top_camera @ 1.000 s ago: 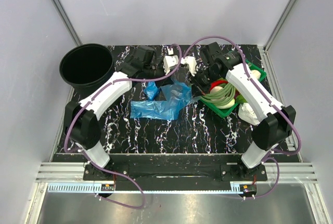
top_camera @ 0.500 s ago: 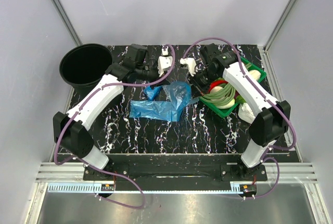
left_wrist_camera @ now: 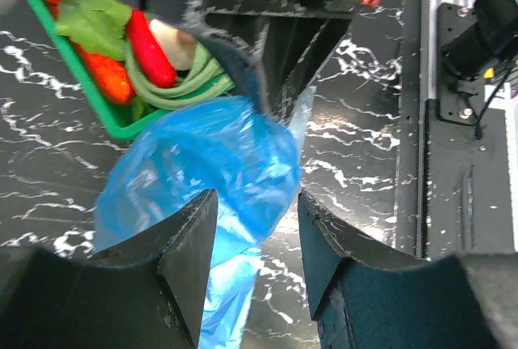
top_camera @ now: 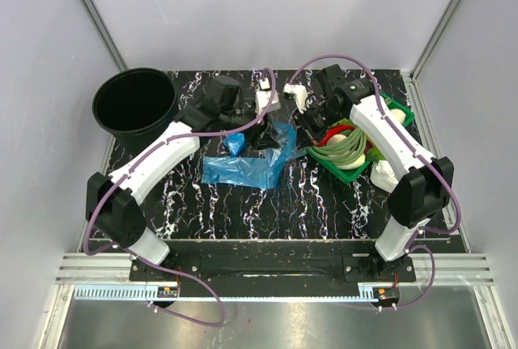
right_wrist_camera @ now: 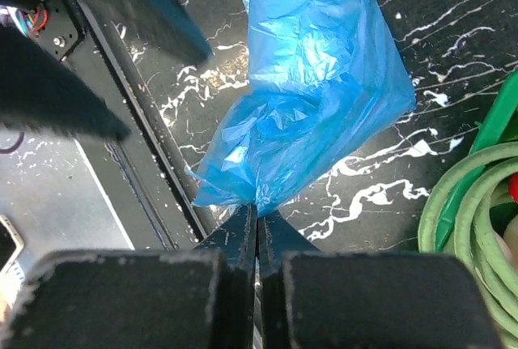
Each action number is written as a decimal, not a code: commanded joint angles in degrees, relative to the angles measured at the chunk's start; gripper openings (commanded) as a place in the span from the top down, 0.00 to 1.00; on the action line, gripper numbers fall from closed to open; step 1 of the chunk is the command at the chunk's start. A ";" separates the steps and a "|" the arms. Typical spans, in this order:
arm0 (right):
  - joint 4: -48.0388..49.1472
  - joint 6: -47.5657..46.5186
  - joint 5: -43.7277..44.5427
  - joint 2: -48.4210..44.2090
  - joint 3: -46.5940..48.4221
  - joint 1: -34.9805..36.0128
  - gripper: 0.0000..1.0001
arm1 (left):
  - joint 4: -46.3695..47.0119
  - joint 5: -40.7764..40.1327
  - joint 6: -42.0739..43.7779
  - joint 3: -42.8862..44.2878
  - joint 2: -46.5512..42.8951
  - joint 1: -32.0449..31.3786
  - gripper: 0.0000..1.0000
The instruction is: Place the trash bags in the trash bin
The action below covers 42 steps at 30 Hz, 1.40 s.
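A flat blue trash bag (top_camera: pixel 241 169) lies on the black marbled table, with a small blue wad (top_camera: pixel 235 142) just behind it. My right gripper (right_wrist_camera: pixel 257 210) is shut on one end of the same blue trash bag (right_wrist_camera: pixel 320 82), lifted off the table (top_camera: pixel 283 137) while the rest lies on it. My left gripper (left_wrist_camera: pixel 257 203) is open, its fingers either side of that bag's (left_wrist_camera: pixel 210 163) lifted part, not closed on it. The black trash bin (top_camera: pixel 133 106) stands at the far left, apart from both grippers.
A green tray (top_camera: pixel 356 172) of vegetables sits on the right, close under the right arm (top_camera: pixel 388 142). A white crumpled plastic lump (top_camera: pixel 387 175) lies beside it. Grey walls enclose the table on three sides.
The left gripper has swung from the back of the table toward the bag's lifted end and has opened. The right gripper stays shut on the bag, nearly in place.
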 commanded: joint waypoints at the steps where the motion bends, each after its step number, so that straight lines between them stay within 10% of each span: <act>1: 2.02 0.98 -6.87 0.01 2.70 -0.89 1.00 | 8.73 1.20 -7.70 -1.27 0.30 -2.51 0.51; 11: 2.02 0.90 -12.95 0.62 1.65 -1.86 1.00 | 12.08 0.41 -10.43 -0.13 4.08 -3.65 0.52; 16: 1.93 0.72 -12.08 0.62 1.12 -1.95 1.00 | 11.73 0.67 -9.99 0.23 4.18 -3.57 1.00; 42: 3.07 -0.25 -3.99 -3.07 -3.19 -3.35 1.00 | -0.75 -4.34 -0.50 2.60 -1.63 -0.84 1.00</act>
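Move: Out to the left hand's right, about 4 cm off and 2 cm lower, hangs the bunched film of the blue trash bag. The right hand already pinches its gathered top, right at its fingertips. From the left hand, the small blue wad on the table lies about 10 cm left, 1 cm ahead and 18 cm below. The green vegetable tray is centred some 21 cm right of that hand, 5 cm ahead and 16 cm below. Reaching right and slightly down about 3.5 cm with open fingers, the left hand goes into the bag's film beside the right fingertips, shuts and pinches it, then eases back left some 2.5 cm with the film held. The right hand keeps its pinch, shifting about 1.5 cm left and up and tipping its fingertips up nearly 10 degrees, then sinks back down. ##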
